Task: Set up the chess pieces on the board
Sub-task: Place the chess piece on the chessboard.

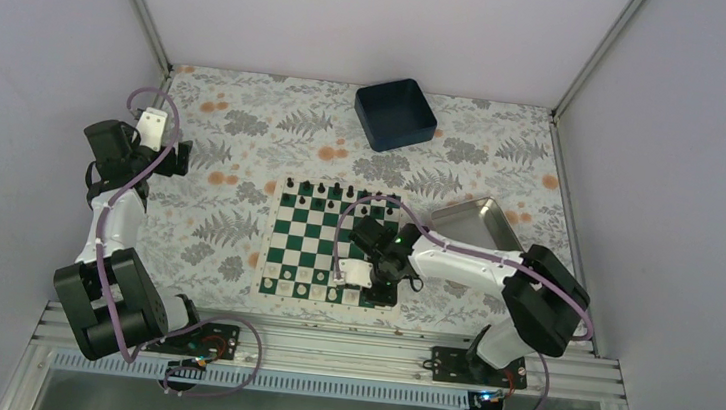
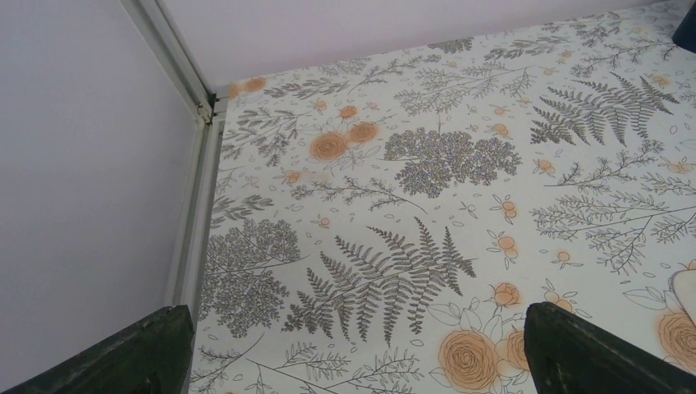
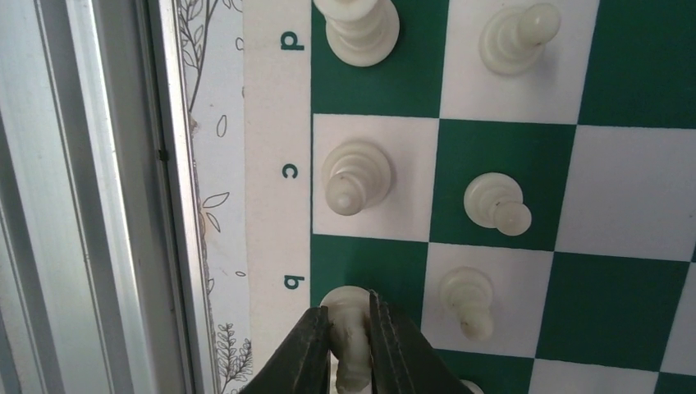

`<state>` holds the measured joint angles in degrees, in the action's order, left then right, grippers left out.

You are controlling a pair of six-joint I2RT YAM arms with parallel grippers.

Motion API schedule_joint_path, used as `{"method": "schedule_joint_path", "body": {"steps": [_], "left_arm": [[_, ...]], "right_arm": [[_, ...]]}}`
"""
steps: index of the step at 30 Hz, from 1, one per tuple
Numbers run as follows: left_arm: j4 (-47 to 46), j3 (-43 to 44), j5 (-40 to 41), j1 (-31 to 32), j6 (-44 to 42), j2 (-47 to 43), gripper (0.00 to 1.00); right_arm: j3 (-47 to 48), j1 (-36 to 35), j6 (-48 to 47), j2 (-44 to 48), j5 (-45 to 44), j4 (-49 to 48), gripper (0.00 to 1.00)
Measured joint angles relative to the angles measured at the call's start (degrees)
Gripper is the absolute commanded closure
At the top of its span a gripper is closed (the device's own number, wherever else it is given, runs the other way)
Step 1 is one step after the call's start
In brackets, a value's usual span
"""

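The green and white board (image 1: 313, 243) lies at the table's middle, and its near-right part (image 3: 624, 185) fills the right wrist view. My right gripper (image 3: 348, 313) is shut on a white chess piece (image 3: 351, 305) that stands on the green b square at the board's edge. Other white chess pieces stand close by: one on the c square (image 3: 354, 176), one on the d square (image 3: 361, 29), and pawns (image 3: 496, 203) in the second row. In the top view my right gripper (image 1: 374, 285) is low over the board's near edge. My left gripper (image 2: 357, 314) hangs open and holds nothing, far left (image 1: 178, 159).
Black pieces (image 1: 335, 192) line the board's far rows. A dark blue bin (image 1: 395, 114) sits at the back. A silver metal tray (image 1: 477, 226) lies right of the board. A metal rail (image 3: 107, 197) runs along the near edge, close to the gripped piece. A floral cloth (image 2: 443, 156) covers the table.
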<state>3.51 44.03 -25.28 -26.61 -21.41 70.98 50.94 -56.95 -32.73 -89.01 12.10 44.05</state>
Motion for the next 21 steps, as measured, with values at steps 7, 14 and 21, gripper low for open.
{"method": "schedule_joint_path", "body": {"steps": [7,14,21], "left_arm": [[0.0,0.0,-0.2,0.0,0.0,0.0,0.00],[0.0,0.0,-0.2,0.0,0.0,0.0,0.00],[0.0,0.0,-0.2,0.0,0.0,0.0,0.00]], "right_arm": [[-0.1,0.0,0.2,-0.1,-0.7,-0.6,0.74],[-0.1,0.0,0.2,0.0,-0.8,-0.3,0.69],[9.1,1.4,-0.2,5.2,2.0,8.4,0.00]]}}
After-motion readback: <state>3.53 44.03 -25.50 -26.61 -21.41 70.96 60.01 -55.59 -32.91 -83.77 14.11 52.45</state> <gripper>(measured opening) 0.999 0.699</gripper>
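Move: My right hand already has the white piece down over the b square of the nearest rank, that square lying straight below, about 2 cm. Level fore-and-aft, one white piece stands some 4 cm to the left on c and the corner piece some 4 cm to the right; a pawn stands about 4 cm straight ahead, all around 1 cm lower than my hand. From my idle left hand, that b square is roughly 25 cm back, 41 cm to the right and 18 cm below. I hold my right hand almost still over the b square while its fingers ease apart and let go of the white piece. Then I lift quickly, about 6 cm, drifting slightly left and forward and tilting a little, with the fingers spreading wide as they clear the back-rank pieces. ##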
